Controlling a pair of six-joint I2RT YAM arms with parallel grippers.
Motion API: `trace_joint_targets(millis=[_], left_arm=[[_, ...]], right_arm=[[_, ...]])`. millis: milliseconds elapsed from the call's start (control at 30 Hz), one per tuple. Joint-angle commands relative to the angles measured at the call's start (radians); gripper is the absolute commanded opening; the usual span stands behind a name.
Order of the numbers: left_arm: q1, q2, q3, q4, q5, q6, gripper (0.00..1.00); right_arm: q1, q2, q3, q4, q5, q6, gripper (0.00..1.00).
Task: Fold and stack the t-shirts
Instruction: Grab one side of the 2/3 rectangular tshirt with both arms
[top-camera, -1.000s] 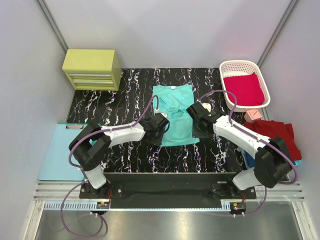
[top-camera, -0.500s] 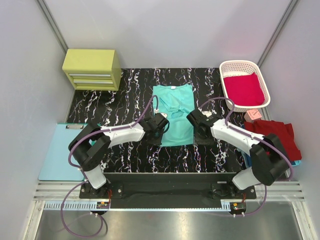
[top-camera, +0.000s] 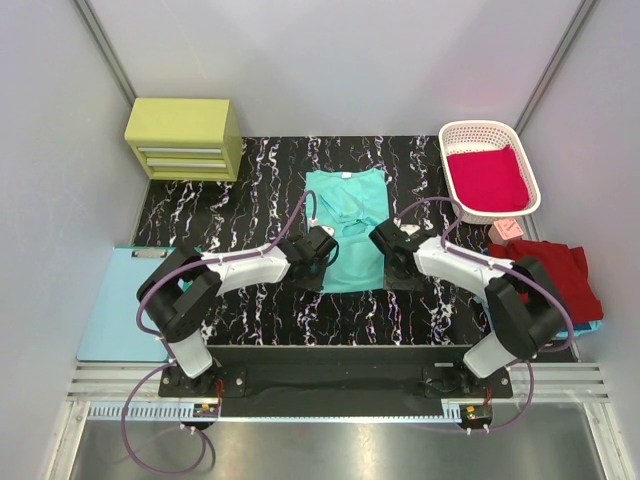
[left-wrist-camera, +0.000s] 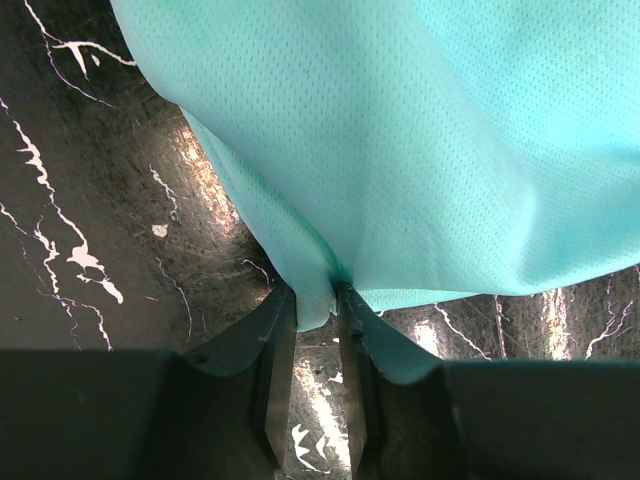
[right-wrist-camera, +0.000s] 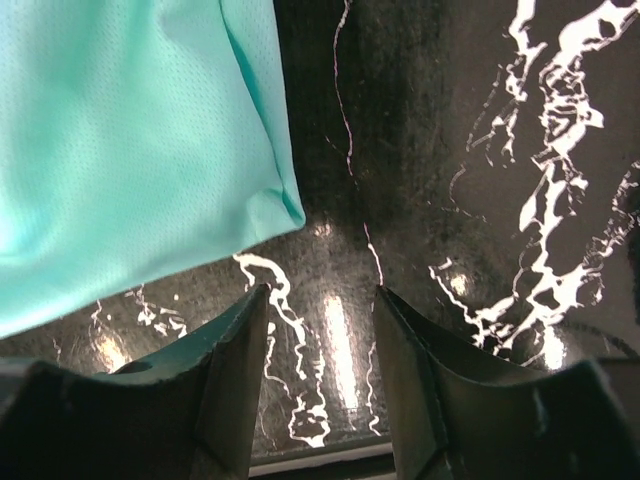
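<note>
The mint-teal t-shirt (top-camera: 345, 225) lies flat in the middle of the black marbled table (top-camera: 200, 215). My left gripper (top-camera: 318, 256) sits at its lower left corner. In the left wrist view that gripper (left-wrist-camera: 315, 295) is shut on a pinch of the mint-teal t-shirt's hem (left-wrist-camera: 400, 150). My right gripper (top-camera: 392, 248) is at the shirt's lower right corner. It stands open over bare table (right-wrist-camera: 322, 295), the shirt's corner (right-wrist-camera: 150, 150) just beyond its left finger. A crimson t-shirt (top-camera: 487, 178) lies in the basket. A dark red t-shirt (top-camera: 550, 272) is heaped at the right over a blue one (top-camera: 592, 325).
A white lattice basket (top-camera: 490, 128) stands at the back right, with a small pink thing (top-camera: 508, 228) beside it. A yellow-green drawer unit (top-camera: 183, 138) is at the back left. A pale blue clipboard (top-camera: 118, 305) lies on the table at the front left.
My right gripper has opened and let go of the shirt's lower right corner, which now lies a little further in. The left gripper has tightened on the hem.
</note>
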Motion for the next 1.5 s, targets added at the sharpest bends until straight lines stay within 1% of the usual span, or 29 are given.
trace_joint_targets(millis=[0, 200, 500, 700, 967, 1100, 1233, 1333, 1467], left_arm=[[0.001, -0.025, -0.011, -0.012, 0.016, -0.009, 0.27], [0.002, -0.031, -0.014, -0.018, 0.012, -0.006, 0.27], [0.001, -0.031, -0.016, -0.021, 0.012, -0.004, 0.27], [0.002, -0.024, -0.011, -0.022, 0.016, 0.000, 0.27], [0.002, -0.016, 0.001, -0.027, 0.017, 0.006, 0.27], [0.002, -0.016, 0.000, -0.030, 0.014, 0.006, 0.27], [0.002, -0.007, 0.004, -0.032, 0.020, 0.006, 0.27], [0.002, 0.001, 0.012, -0.030, 0.025, 0.009, 0.27], [0.002, 0.009, 0.024, -0.035, 0.025, 0.019, 0.27]], right_arm=[[-0.027, 0.033, 0.022, 0.045, 0.029, 0.018, 0.52], [-0.056, 0.053, 0.025, 0.077, 0.030, 0.018, 0.49], [-0.056, -0.004, 0.066, 0.067, 0.032, 0.002, 0.49], [-0.054, -0.061, 0.107, 0.047, 0.035, -0.001, 0.50], [-0.064, -0.027, 0.106, 0.039, 0.038, 0.005, 0.51], [-0.064, -0.100, 0.097, 0.001, 0.052, 0.019, 0.51], [-0.064, -0.156, 0.118, -0.062, 0.128, 0.009, 0.51], [-0.062, -0.162, 0.140, -0.099, 0.153, -0.007, 0.51], [-0.064, -0.119, 0.123, -0.081, 0.101, -0.005, 0.50]])
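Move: The t-shirt's free near right corner lies about 2 cm ahead of my right hand, 1 cm to its left and 2 cm below. The near left corner is some 15 cm to that hand's left and 1 cm ahead; the collar end is about 24 cm ahead and 11 cm left, the pink block roughly 12 cm ahead and 17 cm right. From my left hand the near right corner lies about 14 cm to the right and 1 cm ahead. I don't close on the near right corner yet: my right hand dips about 1 cm as it eases forward, then climbs on forward, pauses, and lifts up and a little right, ending some 7 cm higher, away from the corner. The fingers stay half open and tip forward-up about 10 degrees. My left hand stays put, still pinching the near left corner. ##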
